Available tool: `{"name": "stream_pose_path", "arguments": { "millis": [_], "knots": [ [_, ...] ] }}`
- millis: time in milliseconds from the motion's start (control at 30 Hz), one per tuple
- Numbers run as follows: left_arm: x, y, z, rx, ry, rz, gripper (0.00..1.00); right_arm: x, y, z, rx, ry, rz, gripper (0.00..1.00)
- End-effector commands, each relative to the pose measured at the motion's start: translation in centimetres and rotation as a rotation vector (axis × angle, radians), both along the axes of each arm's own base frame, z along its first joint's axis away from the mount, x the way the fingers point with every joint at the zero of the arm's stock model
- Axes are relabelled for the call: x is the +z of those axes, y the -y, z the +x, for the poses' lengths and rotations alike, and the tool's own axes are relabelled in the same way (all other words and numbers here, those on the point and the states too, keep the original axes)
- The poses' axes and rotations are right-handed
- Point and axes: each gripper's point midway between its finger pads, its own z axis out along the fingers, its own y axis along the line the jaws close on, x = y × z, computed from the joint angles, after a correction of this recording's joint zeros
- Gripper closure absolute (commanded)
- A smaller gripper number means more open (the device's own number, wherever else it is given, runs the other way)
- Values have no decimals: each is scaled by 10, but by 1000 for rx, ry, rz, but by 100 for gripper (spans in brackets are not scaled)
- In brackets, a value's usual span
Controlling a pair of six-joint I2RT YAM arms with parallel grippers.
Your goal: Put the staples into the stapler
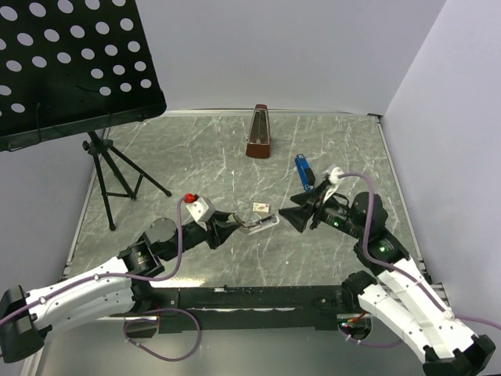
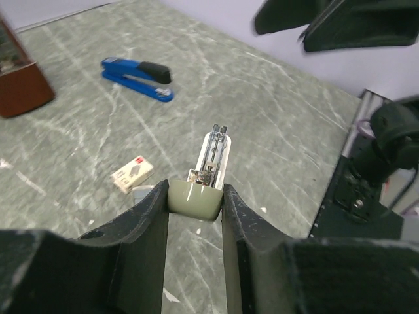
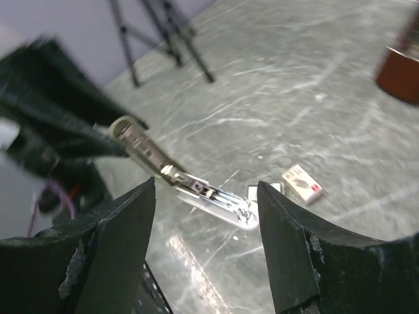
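My left gripper [image 2: 195, 193] is shut on the pale green rear end of a small stapler [image 2: 213, 160], whose metal staple channel lies open and points away over the table. The staples [image 2: 132, 173], a tiny whitish box with red print, lie on the table just left of it, with a small grey tray [image 3: 255, 191] beside the box. My right gripper [image 3: 206, 190] stands open, hovering just right of the stapler's [image 1: 260, 225] front tip with nothing between its fingers. From above, the left gripper [image 1: 227, 225] and right gripper [image 1: 291, 217] face each other, and the staples [image 1: 260, 207] lie behind the stapler.
A blue stapler [image 1: 304, 171] lies behind the right gripper. A brown metronome [image 1: 259, 133] stands at the back centre. A black music stand with tripod legs [image 1: 109, 176] occupies the back left. Walls enclose the table at the back and right.
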Motion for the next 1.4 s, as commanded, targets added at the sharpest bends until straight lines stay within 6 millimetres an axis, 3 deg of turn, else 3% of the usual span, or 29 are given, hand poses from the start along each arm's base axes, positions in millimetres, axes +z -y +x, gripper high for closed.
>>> {"name": "stream_pose_path", "arguments": {
  "millis": [0,167,400,1100,1233,1367],
  "knots": [
    [44,14,-19,-149,113,-37,99,8,-30,-36,354,176,-107,29],
    [50,20,-28,-216,125,-26,99,-4,-52,-53,497,271,-227,28],
    [56,23,-38,-274,148,-28,99,-16,-69,-53,570,255,-270,34],
    [65,27,-44,-315,157,-41,99,-40,-83,-66,717,183,-310,56],
    [67,26,-44,-315,159,-45,99,-41,-85,-66,722,179,-318,62],
    [68,25,-44,-309,158,-47,99,-43,-86,-65,721,181,-320,74]
  ]
}}
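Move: The left hand holds the open grey-green stapler by one end; its middle lies about 5 cm right of that hand, 1 cm back and 2 cm lower. From the right hand, the stapler is roughly 8 cm left, level fore and aft, and 6 cm lower. The staple box lies about 17 cm ahead of the right hand and 6 cm left, the staples 13 cm ahead and 6 cm left, both some 25 cm below. Right hand sweeps some 12 cm left, back and down, half-closing around the stapler the left hand draws back. ##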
